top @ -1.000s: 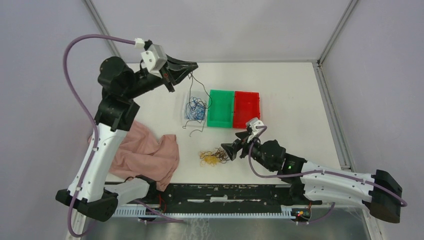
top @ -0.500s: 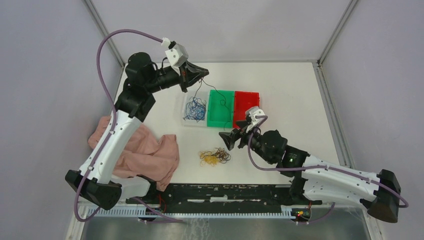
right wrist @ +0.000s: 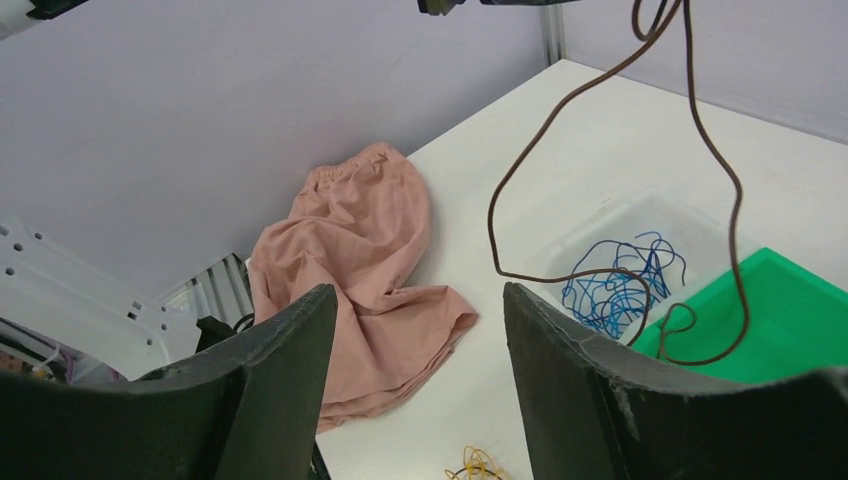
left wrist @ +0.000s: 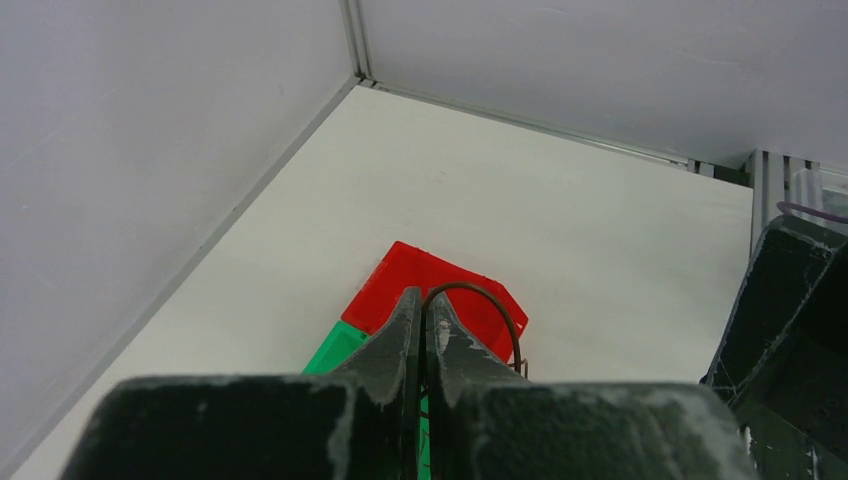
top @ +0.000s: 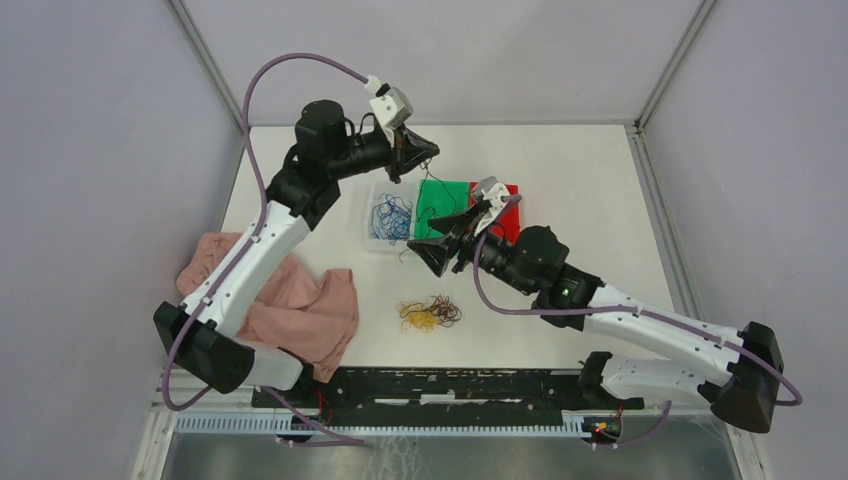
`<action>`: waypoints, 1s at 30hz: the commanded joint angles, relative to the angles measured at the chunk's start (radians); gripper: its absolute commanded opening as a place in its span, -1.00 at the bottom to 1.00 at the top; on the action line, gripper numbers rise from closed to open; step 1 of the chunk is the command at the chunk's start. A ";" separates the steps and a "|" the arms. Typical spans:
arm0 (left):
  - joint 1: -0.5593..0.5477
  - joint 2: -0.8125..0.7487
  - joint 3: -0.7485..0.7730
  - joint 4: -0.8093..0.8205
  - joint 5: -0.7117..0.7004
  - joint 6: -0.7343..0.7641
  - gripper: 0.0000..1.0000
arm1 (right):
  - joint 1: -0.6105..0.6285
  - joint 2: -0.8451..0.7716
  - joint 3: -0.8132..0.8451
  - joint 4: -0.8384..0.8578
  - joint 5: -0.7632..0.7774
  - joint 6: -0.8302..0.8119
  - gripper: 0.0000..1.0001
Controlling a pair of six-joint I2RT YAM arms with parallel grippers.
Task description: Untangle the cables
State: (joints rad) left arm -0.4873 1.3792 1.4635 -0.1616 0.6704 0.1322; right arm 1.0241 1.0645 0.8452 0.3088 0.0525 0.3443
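My left gripper (top: 428,150) is shut on a thin dark brown cable (top: 430,195), which dangles over the green bin (top: 450,190). In the left wrist view the cable (left wrist: 507,312) loops out from between the closed fingertips (left wrist: 424,300). A small tangle of yellow and dark cables (top: 428,314) lies on the table. Blue cables (top: 390,218) sit in the clear bin (top: 372,236). My right gripper (top: 432,258) is open and empty, raised beside the hanging cable's lower end. In the right wrist view the brown cable (right wrist: 700,150) hangs ahead of the open gripper (right wrist: 415,290).
A red bin (top: 508,195) adjoins the green one, partly hidden by my right arm. A crumpled pink cloth (top: 295,300) lies at the near left. White walls and a metal frame enclose the table's far and side edges.
My left arm swung right, carrying the brown cable from over the clear bin to over the green bin. My right gripper rose and moved toward the bins, its jaws narrowing a little.
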 commanded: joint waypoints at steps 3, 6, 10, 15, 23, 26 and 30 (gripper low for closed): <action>-0.034 0.029 0.065 0.047 -0.135 0.007 -0.94 | -0.038 0.047 -0.019 0.136 -0.115 0.084 0.31; -0.043 0.036 0.054 0.044 -0.174 0.006 -0.94 | -0.065 0.080 -0.036 0.171 -0.124 0.125 0.29; -0.049 0.050 0.052 0.039 -0.177 0.006 -0.94 | -0.131 0.142 -0.024 0.190 -0.137 0.167 0.23; -0.051 0.072 0.052 0.043 -0.181 0.021 -0.94 | -0.225 0.262 0.046 0.128 -0.167 0.183 0.15; -0.058 0.115 0.073 0.045 -0.272 0.040 -0.94 | -0.337 0.402 0.046 0.159 -0.187 0.215 -0.02; -0.061 0.135 0.092 0.040 -0.303 0.041 -0.94 | -0.362 0.428 0.056 0.138 -0.155 0.195 -0.06; -0.060 0.162 0.107 0.032 -0.325 0.025 -0.94 | -0.386 0.469 0.071 0.161 -0.130 0.205 -0.07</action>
State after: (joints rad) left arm -0.5434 1.5269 1.5154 -0.1627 0.3912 0.1326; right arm 0.6575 1.5017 0.8623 0.4061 -0.1104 0.5446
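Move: The left hand already pinches the brown cable, whose dangling loops centre about 16 cm below it; the green bin it hangs over is some 12 cm farther ahead, level sideways, about 37 cm below. From the right hand those loops lie roughly 12 cm ahead, 3 cm right and 10 cm lower. The green bin is 24 cm ahead of the right hand and 4 cm right; the white bin adjoins it 12 cm to its left, the red bin 12 cm to its right. After a brief drift to the left, the half-open right hand swoops forward and down about 14 cm each way towards the brown cable's hanging loops, easing a little right at the end, while its fingers tip down some 20 degrees, turn slightly clockwise and narrow without shutting. The left hand keeps the cable pinched, carrying it about 6 cm forward and 4 cm down towards the green bin and turning a little counter-clockwise; whether the right fingers touch a strand can't be seen. ##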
